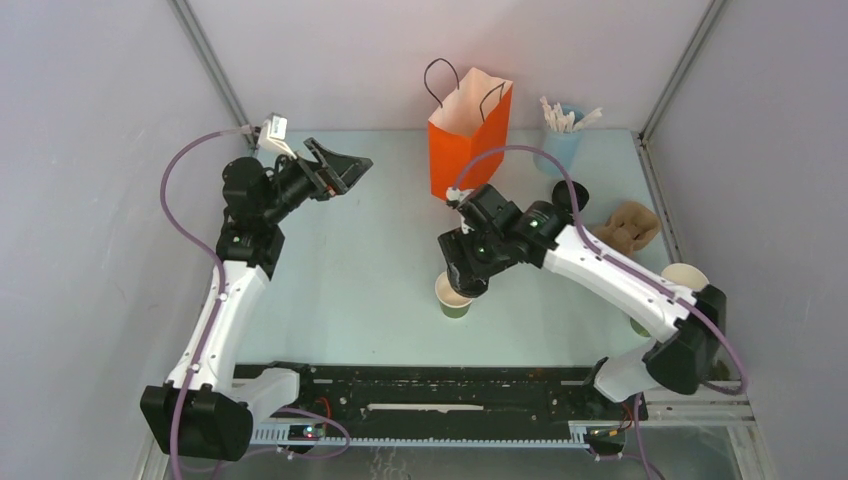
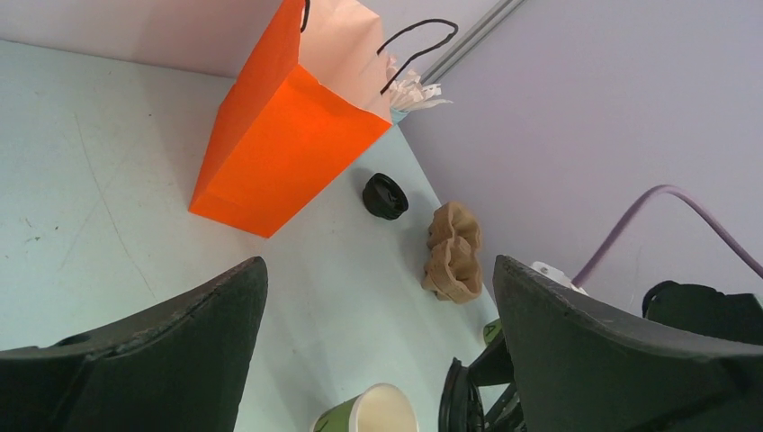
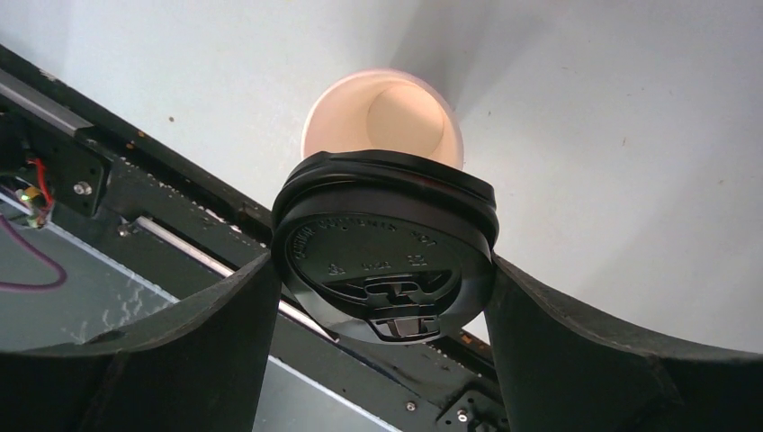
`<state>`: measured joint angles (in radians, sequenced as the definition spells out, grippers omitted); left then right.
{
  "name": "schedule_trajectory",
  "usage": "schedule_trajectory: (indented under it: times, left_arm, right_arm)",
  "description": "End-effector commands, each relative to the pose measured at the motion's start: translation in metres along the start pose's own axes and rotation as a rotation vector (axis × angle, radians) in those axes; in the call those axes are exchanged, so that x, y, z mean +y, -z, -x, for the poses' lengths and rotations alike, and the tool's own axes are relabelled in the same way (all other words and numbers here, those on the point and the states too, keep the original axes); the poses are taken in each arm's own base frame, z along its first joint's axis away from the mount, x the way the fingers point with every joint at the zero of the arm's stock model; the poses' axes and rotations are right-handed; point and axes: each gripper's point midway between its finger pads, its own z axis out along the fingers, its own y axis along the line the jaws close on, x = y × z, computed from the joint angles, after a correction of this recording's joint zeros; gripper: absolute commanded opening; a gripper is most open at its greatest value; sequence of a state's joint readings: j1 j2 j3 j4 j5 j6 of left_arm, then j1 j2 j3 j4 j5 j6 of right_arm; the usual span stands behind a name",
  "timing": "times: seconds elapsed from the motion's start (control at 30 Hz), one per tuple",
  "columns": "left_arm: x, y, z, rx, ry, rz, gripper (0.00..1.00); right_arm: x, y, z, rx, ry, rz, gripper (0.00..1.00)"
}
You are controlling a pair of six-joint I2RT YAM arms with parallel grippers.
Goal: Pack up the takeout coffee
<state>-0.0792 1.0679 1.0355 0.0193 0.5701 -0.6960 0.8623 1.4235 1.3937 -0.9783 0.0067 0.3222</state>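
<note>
No lidded takeout coffee is in view. A lidless olive-green cup (image 1: 455, 300) (image 3: 382, 112) (image 2: 373, 414) with a white inside stands at the table's front middle. My right gripper (image 1: 463, 272) (image 3: 380, 266) hovers just above it, shut on a round black plastic lid (image 3: 387, 256) (image 2: 457, 403) that is pinched by its rim between both fingers and tilted over the cup's near edge. The orange paper bag (image 1: 468, 135) (image 2: 279, 148) stands open at the back. At the far left, my left gripper (image 1: 340, 165) (image 2: 378, 265) is raised, open and holding nothing.
A second black lid (image 2: 385, 195) (image 1: 572, 193) lies right of the bag. A brown cardboard cup carrier (image 1: 628, 225) (image 2: 453, 252) sits beyond it. A pale blue cup of white sticks (image 1: 560, 145) is at the back right. A stack of lidless cups (image 1: 685, 275) stands by the right arm.
</note>
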Motion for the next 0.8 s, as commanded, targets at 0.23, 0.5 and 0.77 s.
schedule_trajectory:
  times: [0.23,0.5,0.77]
  left_arm:
    - [-0.017,0.002,0.017,-0.029,-0.045,-0.035,1.0]
    - [-0.021,0.003,0.017,-0.026,-0.044,-0.049,1.0]
    - [-0.023,0.003,0.017,-0.022,-0.042,-0.058,1.0]
  right_arm:
    - [0.014,-0.027,0.0,0.174,0.132,-0.049,0.86]
    - [0.022,-0.042,-0.004,0.223,0.144,-0.024,0.87]
    - [0.018,-0.053,-0.004,0.249,0.146,-0.046,0.88]
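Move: The cup stands about 3 cm to the left of the right gripper and its held black lid, roughly 1 cm farther out, its middle some 10 cm below. The orange bag stands roughly 31 cm ahead of that gripper and about 1 cm to the right; the spare lid is about 28 cm ahead and 24 cm to the right. From the left gripper, the cup lies some 11 cm back, 18 cm right and 27 cm down. Keep the black lid pinched in the right gripper and shift it left over the cup's mouth, about 2 to 3 cm, then lower it roughly 5 cm down to the rim. Tip the fingers some 15 degrees nearer to straight down as you go, and ease off over the rim without opening them. ##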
